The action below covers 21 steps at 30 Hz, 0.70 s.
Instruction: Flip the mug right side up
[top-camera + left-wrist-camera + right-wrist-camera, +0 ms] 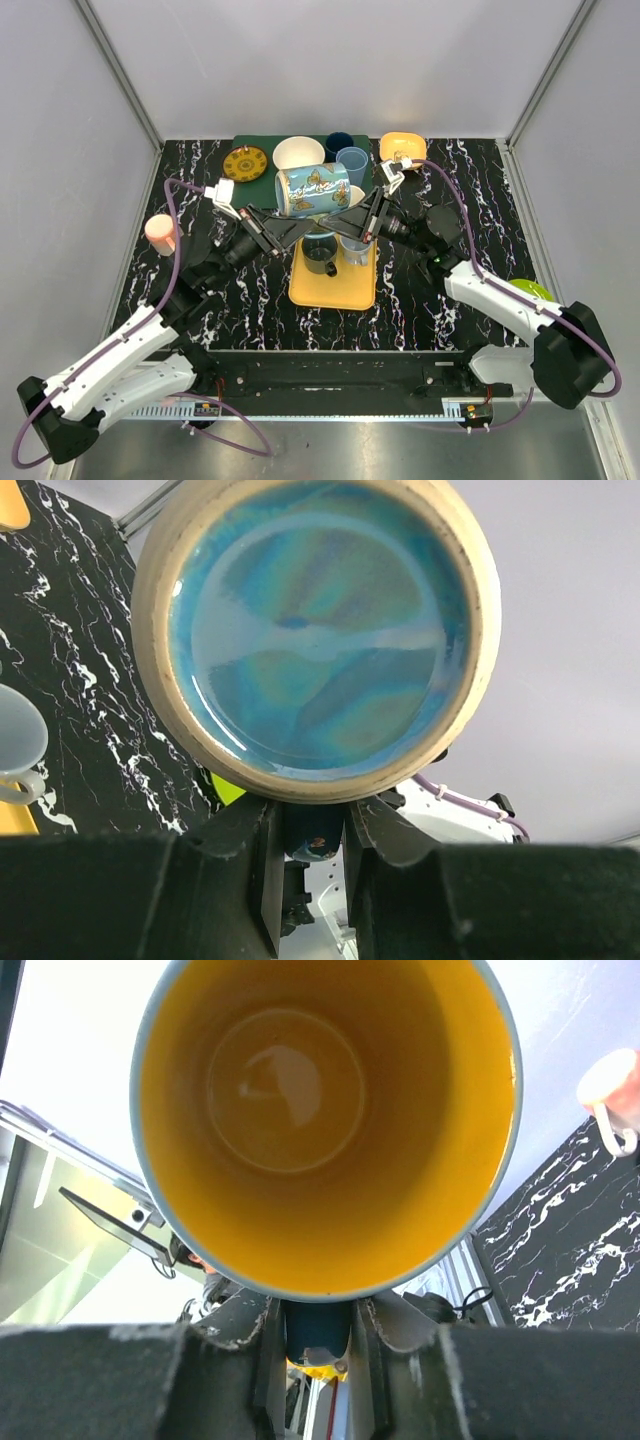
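Observation:
The mug [312, 190] is blue with butterfly prints and a yellow inside. It hangs on its side in the air above the yellow tray [335, 292], mouth toward the right. My left gripper [290, 228] is shut on the mug's dark blue handle; the left wrist view shows the glazed blue base [320, 630] above the gripper [312, 830]. My right gripper [347, 222] is shut on the same handle from the other side; the right wrist view looks into the yellow inside [320, 1110] above the gripper [318, 1325].
A dark cup [320, 256] stands on the tray under the mug. At the back stand a patterned yellow plate [245, 163], white bowl [298, 153], navy cup [339, 143], light blue cup [352, 160] and orange bowl [402, 147]. A pink cup [160, 233] stands left, a green item [530, 290] right.

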Motion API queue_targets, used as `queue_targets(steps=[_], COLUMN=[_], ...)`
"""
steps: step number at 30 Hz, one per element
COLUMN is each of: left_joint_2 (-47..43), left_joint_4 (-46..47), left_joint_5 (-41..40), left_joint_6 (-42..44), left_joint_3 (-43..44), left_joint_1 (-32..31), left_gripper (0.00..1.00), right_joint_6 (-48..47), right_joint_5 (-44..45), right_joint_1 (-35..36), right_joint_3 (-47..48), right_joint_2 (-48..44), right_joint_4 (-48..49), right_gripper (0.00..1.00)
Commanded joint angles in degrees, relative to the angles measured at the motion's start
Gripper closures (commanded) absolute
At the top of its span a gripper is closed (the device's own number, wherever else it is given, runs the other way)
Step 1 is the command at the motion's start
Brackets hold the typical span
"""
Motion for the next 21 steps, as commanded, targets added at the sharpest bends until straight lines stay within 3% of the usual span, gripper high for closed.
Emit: queue_targets(steps=[1, 2, 5, 8, 12, 16, 21], left_joint_2=[-3.9, -4.2, -5.7, -6.8, -8.9, -12.6, -19.5], left_joint_4=[4.9, 3.3, 0.5, -2.4, -5.2, -15.3, -27.6], left_joint_5=[-1.1, -2.0, -5.3, -8.4, -12.4, -18.7, -28.7], left_joint_6=[2.0, 2.6, 4.3, 5.6, 6.1, 9.0, 11.7], left_joint_3=[1.0, 0.9, 0.9, 0.8, -1.1, -1.1, -1.9], left_joint_1=[-0.7, -0.7, -0.8, -0.6, -0.6, -0.6, -0.6], left_gripper=[0.94, 0.79, 0.52, 0.38, 0.34, 0.32, 0.32], right_joint_6=[-5.0, -8.7, -15.3, -18.9, -25.5, -37.9, -49.6], right_joint_5=[-1.2, -0.5, 0.1, 0.6, 2.0, 9.2, 18.9], right_joint_1=[-0.8, -0.8, -0.8, -0.8, -0.9, -0.8, -0.3], right_joint_3=[3.2, 3.5, 4.7, 6.1, 8.2, 13.4, 16.0], right_joint_2=[-3.9, -5.1, -10.2, -14.4, -19.3, -22.4, -24.0], right_joint_4=[-3.3, -6.4, -17.8, -26.2, -36.7, -63.0, -80.0], right_gripper=[1.0, 1.0, 1.0, 1.0, 1.0, 1.0, 1.0])
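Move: The blue butterfly mug hangs on its side in the air, mouth to the right, its handle pinched by both hands. Its middle is roughly 6 cm ahead of and 3 cm above each hand, about 1 cm right of the left one and 1 cm left of the right one. Some 27 cm below the right hand stand the dark mug, about 7 cm ahead and 1 cm left, and the light-blue mug, about 9 cm ahead and 7 cm right. The left hand opens its fingers and lets go of the handle, then draws off to the left by 7 to 8 cm, sinking a little at the end and swinging some 20 degrees counter-clockwise. The right hand keeps its pinch on the handle and carries the mug right about 7 cm, down 4 to 5 cm and slightly back, rolling some 35 degrees so that its left side and fingertips dip and the mug's mouth comes up. ##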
